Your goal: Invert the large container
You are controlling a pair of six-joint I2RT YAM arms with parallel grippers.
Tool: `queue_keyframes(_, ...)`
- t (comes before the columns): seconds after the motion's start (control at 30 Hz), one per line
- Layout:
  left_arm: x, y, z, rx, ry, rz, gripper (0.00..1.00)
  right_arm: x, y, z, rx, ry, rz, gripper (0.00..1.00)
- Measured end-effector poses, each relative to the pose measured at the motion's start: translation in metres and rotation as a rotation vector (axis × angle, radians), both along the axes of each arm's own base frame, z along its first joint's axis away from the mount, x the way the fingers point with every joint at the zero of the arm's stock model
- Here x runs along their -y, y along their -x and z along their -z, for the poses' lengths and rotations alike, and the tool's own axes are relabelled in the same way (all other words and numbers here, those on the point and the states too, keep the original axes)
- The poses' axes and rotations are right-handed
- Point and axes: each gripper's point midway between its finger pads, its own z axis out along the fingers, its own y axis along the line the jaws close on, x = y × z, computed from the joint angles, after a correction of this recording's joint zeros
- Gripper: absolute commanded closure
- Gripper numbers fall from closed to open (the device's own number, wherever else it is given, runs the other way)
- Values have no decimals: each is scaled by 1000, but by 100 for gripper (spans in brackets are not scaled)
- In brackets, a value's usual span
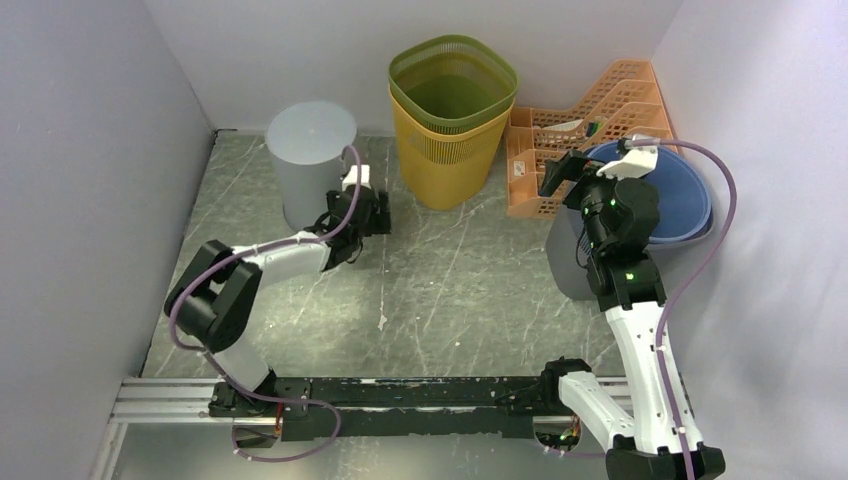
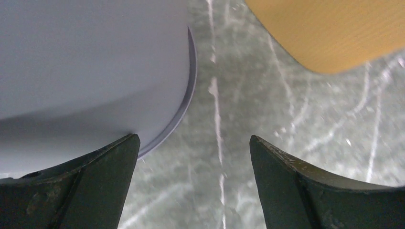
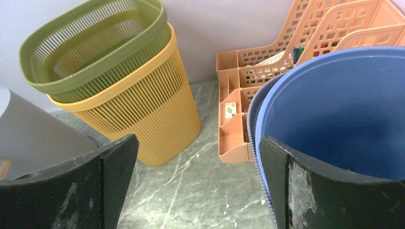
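Observation:
A grey container point(image 1: 310, 160) stands upside down at the back left, closed base up; its wall and floor rim fill the left of the left wrist view point(image 2: 86, 62). My left gripper point(image 1: 372, 210) is open and empty just right of it point(image 2: 193, 143), the left finger against its lower wall. A large blue container point(image 1: 680, 190) stands mouth up at the right, its inside showing in the right wrist view point(image 3: 334, 105). My right gripper point(image 1: 562, 172) is open and empty at its left rim point(image 3: 198, 143), the right finger over the rim.
A green basket nested in a yellow basket point(image 1: 450, 110) stands at the back middle. An orange desk organiser point(image 1: 590, 130) stands behind the blue container. White walls close in the left, back and right sides. The marbled green floor point(image 1: 450, 290) lies between the arms.

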Motion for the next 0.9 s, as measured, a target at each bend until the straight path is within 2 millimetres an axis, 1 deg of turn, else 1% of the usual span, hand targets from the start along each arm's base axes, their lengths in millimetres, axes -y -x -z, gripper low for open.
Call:
queue_keyframes(0.13,-27,-37,5,-8,11,-81,3,-2,-1,5,-10,0,-10,0)
queue_keyframes(0.2,-47,-52,5,-10,22,-123,2,-3,-1,6,-13,0,-14,0)
queue_keyframes(0.23,-59,-60,4,-8,28,-150,2,-3,-1,7,-14,0,-15,0)
queue_keyframes(0.33,-90,-78,-2,3,45,-213,2,-3,-1,9,-18,1,-18,0)
queue_keyframes(0.47,-129,-93,-10,16,65,-281,2,-5,-3,12,-26,0,-27,0)
queue_keyframes(0.57,-151,-101,-11,18,74,-312,1,-7,-5,15,-34,-3,-35,0)
queue_keyframes(0.77,-193,-115,-10,19,56,-359,1,-8,-6,19,-45,-2,-41,0)
queue_keyframes(0.83,-212,-120,-7,18,58,-391,1,-9,-7,20,-48,-2,-43,0)
queue_keyframes(0.9,-224,-124,-3,12,61,-411,2,-10,-8,21,-51,-2,-45,0)
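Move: The upturned large container stands about 12 cm ahead of the left hand and 8 cm to its left, its middle some 4 cm higher. The yellow basket, with the green one nested in it, is roughly 12 cm ahead and 24 cm to the right; the orange rack is about 15 cm ahead and 44 cm right. From the right hand the container lies about 50 cm left, 17 cm farther out and 23 cm lower. The large container is pushed along the table with the wide-open left gripper, towards the far left corner. The hand first drives mostly forward, then swings chiefly left across the container's near side, some 22 cm left and 12 cm forward in all at nearly the same height. The wrist yaws about 25 degrees counter-clockwise and the fingers never close. ##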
